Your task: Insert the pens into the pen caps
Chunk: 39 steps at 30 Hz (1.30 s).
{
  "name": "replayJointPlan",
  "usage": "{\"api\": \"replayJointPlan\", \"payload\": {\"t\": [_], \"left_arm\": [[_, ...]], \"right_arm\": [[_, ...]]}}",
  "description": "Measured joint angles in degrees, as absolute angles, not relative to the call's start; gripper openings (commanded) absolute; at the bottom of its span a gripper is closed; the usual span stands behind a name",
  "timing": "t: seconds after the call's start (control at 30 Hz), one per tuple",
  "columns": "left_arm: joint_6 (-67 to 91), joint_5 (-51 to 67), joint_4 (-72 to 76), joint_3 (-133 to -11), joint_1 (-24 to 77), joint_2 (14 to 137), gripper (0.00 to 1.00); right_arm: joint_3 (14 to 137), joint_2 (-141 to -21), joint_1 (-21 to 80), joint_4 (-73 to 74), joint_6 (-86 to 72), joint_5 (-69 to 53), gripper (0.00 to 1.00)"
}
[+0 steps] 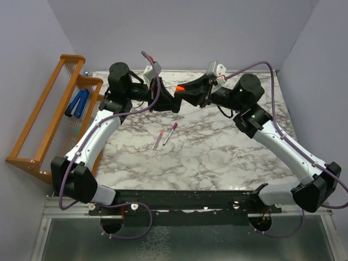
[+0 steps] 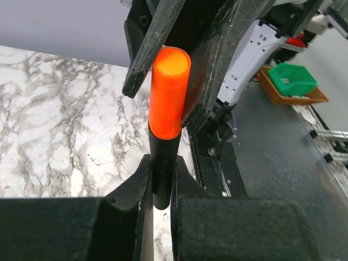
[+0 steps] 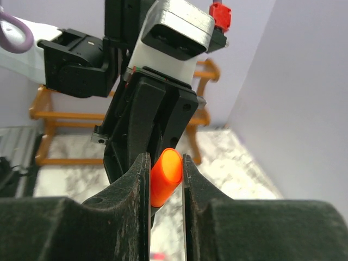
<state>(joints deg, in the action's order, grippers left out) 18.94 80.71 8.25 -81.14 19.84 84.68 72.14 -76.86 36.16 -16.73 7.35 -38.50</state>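
Above the far middle of the marble table (image 1: 217,157) my two grippers meet tip to tip. My left gripper (image 2: 160,163) (image 1: 175,97) is shut on the black marker (image 2: 161,174), which stands up between its pads. The bright orange pen cap (image 2: 168,92) (image 1: 179,87) sits on the marker's upper end. My right gripper (image 3: 166,163) (image 1: 184,88) is shut on that cap (image 3: 166,176), which is tilted between the pads. On the table lie two slim pens: a dull pink one (image 1: 158,140) and a white-grey one (image 1: 169,134) with a magenta end.
An orange wooden rack (image 1: 49,119) leans at the table's left edge and holds a blue clip-shaped object (image 1: 78,103). Purple-grey walls close the back and both sides. A green bin (image 2: 293,79) shows beyond the table in the left wrist view.
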Motion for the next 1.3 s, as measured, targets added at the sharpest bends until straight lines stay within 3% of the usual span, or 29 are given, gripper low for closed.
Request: {"api": "replayJointPlan", "payload": {"t": [0.13,0.33,0.5,0.63,0.9,1.07,1.3], "left_arm": [[20.32,75.68,10.68,-69.32,20.12,75.94,0.0],[21.89,68.1,14.81,-55.0,21.1,67.05,0.0],[22.72,64.07,16.71,-46.22,21.61,65.56,0.0],[22.52,60.05,16.27,-41.15,22.33,64.97,0.0],[15.79,51.4,3.01,-40.71,23.0,64.75,0.0],[8.86,39.35,-11.88,-46.24,23.22,67.42,0.0],[6.2,18.06,-24.29,-59.86,23.22,82.3,0.0]], "right_arm": [[77.17,-76.99,38.57,-3.62,5.54,-37.32,0.03],[86.11,-81.69,40.12,14.28,4.97,-38.72,0.37],[87.29,-85.71,40.12,22.52,5.45,-38.09,0.52],[86.63,-87.09,40.07,25.36,5.32,-32.82,0.71],[89.27,-86.85,36.64,17.96,4.54,-17.63,0.76],[88.2,-83.59,35.62,14.28,4.29,-10.17,0.76],[69.12,-70.37,35.64,13.32,0.86,-5.08,0.77]]}}
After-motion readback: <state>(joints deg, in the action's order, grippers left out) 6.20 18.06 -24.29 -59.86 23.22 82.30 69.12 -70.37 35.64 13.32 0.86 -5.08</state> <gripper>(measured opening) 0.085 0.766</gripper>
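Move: The capped black pen is in the left fingers, its orange cap in the right fingers. From the left hand, the pink pen lies about 12 cm ahead, 10 cm to the left and 37 cm below; the purple pen lies about 5 cm right of the pink pen and 3 cm farther out. From the right hand, the orange cap is right at the fingertips. Left lowers the capped pen about 25 cm towards the pink pen; right opens off the cap, withdrawing down and rightward. ##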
